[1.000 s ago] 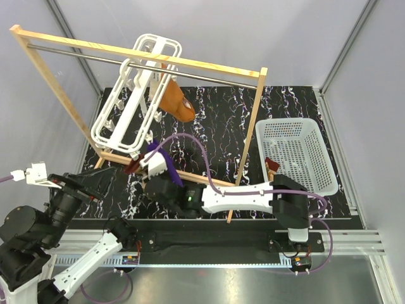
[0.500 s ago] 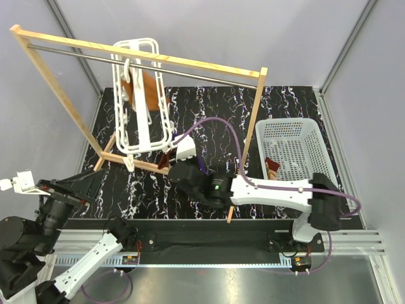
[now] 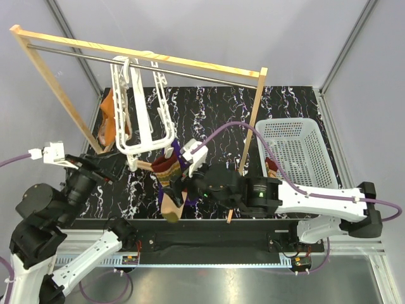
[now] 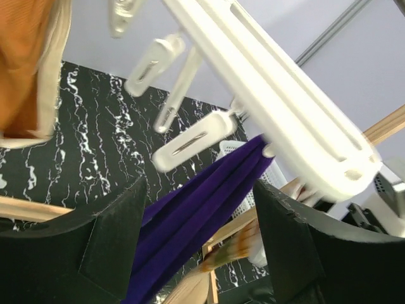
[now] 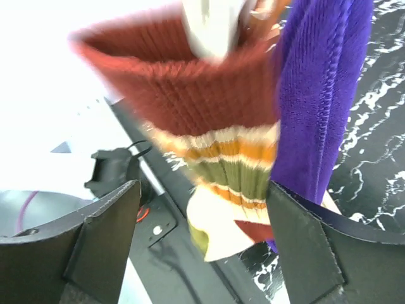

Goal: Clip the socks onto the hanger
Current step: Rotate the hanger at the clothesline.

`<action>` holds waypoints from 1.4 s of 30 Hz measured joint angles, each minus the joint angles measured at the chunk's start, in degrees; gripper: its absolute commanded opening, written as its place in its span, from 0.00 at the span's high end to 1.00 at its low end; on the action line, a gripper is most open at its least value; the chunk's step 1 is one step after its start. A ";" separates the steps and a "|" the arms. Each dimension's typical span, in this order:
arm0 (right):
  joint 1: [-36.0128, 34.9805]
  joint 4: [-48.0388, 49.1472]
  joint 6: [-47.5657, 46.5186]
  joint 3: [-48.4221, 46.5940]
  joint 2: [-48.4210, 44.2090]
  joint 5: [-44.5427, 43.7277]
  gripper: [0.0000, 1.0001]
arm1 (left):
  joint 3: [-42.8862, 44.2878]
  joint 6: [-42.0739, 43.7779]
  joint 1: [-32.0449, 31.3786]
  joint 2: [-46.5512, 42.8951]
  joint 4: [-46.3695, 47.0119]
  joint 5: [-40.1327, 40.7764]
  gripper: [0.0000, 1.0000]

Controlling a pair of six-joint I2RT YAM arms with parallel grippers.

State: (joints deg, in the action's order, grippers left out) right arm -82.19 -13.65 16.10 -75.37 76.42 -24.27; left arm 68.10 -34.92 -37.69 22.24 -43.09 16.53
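Note:
The white hanger (image 3: 142,107) hangs from the metal rod, tilted. One striped sock (image 3: 168,187) dangles from a peg (image 5: 209,25) at its near lower corner, next to a purple cloth (image 3: 185,166). In the right wrist view the sock (image 5: 215,126) hangs just beyond my right gripper (image 5: 204,187), which is open and holds nothing. My left gripper (image 4: 199,190) is open and empty below the hanger rail (image 4: 278,95) and its pegs (image 4: 193,142), with the purple cloth (image 4: 190,221) behind the gap. A maroon piece, seemingly the other sock (image 3: 272,166), lies in the basket.
A wooden rack (image 3: 250,136) with a metal rod carries the hanger; its right post stands beside my right arm. An orange cloth (image 3: 112,117) hangs at the hanger's left side. A white basket (image 3: 297,136) stands at the right on the black marbled mat.
The hanger has swung and turned, carrying the orange cloth from right to left. My right gripper has drawn back toward me, and the striped sock now hangs in view. My left arm has risen toward the hanger.

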 measured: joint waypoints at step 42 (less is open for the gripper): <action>-0.15 11.37 -0.48 2.64 -4.66 8.70 0.50 | -0.66 2.12 0.00 11.13 13.49 -11.32 0.52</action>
State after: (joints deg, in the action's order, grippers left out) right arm -82.35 -2.28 15.62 -72.73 71.77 -15.57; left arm 67.44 -32.80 -37.69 33.36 -29.61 5.21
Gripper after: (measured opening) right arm 0.519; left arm 0.491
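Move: The white hanger's near end lies about 7 cm to the right of the left hand, 3 cm ahead and 3 cm above it. From the left hand, the orange sock hangs some 17 cm ahead, 3 cm left and slightly lower; the striped sock is about 10 cm right, 2 cm ahead and 8 cm lower. From the right hand, the hanger's near end is roughly 6 cm ahead, 6 cm left and 10 cm up, with the striped sock about 3 cm ahead and 2 cm left, level with it. The hanger's near end is swung to the right by the left hand, which sweeps about 7 cm right and 3 cm forward along its near-left side, rising slightly, turning some 10 degrees clockwise and half closing late beside a clip. The already open right hand backs 3 cm and climbs about 5 cm away from the striped sock, rolling its left side up and partly closing. ##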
